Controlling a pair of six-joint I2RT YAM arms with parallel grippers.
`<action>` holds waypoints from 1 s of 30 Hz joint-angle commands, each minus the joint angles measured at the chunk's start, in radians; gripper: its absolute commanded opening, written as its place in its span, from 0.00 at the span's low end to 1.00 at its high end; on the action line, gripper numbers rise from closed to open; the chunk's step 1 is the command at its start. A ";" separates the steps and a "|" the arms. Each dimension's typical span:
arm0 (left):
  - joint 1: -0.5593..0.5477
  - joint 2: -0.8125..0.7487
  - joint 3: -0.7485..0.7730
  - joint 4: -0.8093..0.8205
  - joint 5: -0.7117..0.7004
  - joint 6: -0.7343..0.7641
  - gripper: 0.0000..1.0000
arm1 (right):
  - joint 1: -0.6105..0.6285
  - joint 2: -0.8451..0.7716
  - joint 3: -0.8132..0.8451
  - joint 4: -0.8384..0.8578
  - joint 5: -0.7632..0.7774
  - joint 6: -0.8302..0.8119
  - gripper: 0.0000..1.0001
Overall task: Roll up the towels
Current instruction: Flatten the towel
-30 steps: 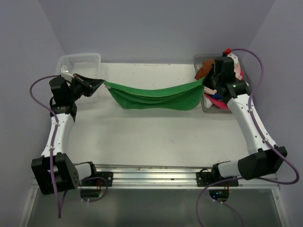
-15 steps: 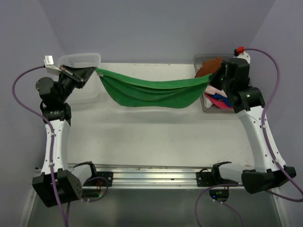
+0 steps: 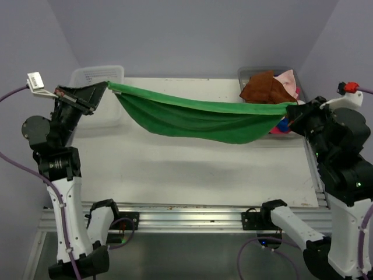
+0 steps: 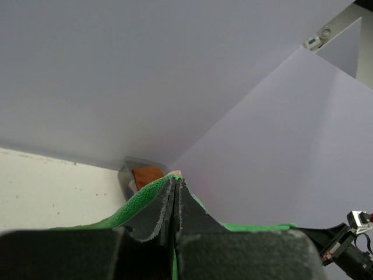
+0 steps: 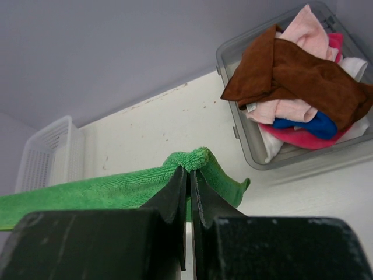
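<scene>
A bright green towel (image 3: 198,119) hangs stretched in the air above the table, sagging in the middle. My left gripper (image 3: 105,87) is shut on its left corner, high over the white basket; in the left wrist view the green towel (image 4: 143,195) pokes out around the pinched fingertips of the left gripper (image 4: 175,181). My right gripper (image 3: 289,108) is shut on the right corner, and in the right wrist view the green towel (image 5: 87,192) bunches above the right gripper (image 5: 189,172). Several other towels, rust brown (image 5: 297,73), pale pink (image 5: 306,29), blue, magenta and white, lie heaped in the grey tray (image 5: 256,154).
A white mesh basket (image 3: 99,76) stands at the back left corner of the table (image 3: 192,169), also seen as the basket (image 5: 46,151) in the right wrist view. The grey tray (image 3: 243,76) is at the back right. Purple walls close in on three sides.
Both arms have risen and drawn apart toward the camera, lifting the green towel higher and pulling it out longer. The right gripper has moved away from the tray, uncovering the heap.
</scene>
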 commanded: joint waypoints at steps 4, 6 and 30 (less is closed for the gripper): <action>0.012 -0.138 0.199 -0.184 -0.144 0.137 0.00 | -0.006 -0.078 0.165 -0.163 0.075 -0.074 0.00; 0.010 -0.178 0.221 -0.270 -0.194 0.172 0.00 | -0.005 -0.101 0.185 -0.178 0.090 -0.074 0.00; -0.128 -0.312 -0.330 -0.459 -0.614 0.244 0.00 | -0.006 -0.085 -0.559 0.124 -0.134 0.092 0.00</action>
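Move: Both hands already pinch the green towel's upper corners; its hanging middle is about 22 cm to the left hand's right and 22 cm to the right hand's left, 2 cm ahead and some 12 cm below either. From the left hand, the white basket is about 20 cm ahead, 17 cm left and 44 cm below. The towel bin is roughly 22 cm ahead of the right hand, 10 cm right and 38 cm below. Both hands swing back (left 19 cm, right 12) and up, then forward and down; only the right keeps hold. ##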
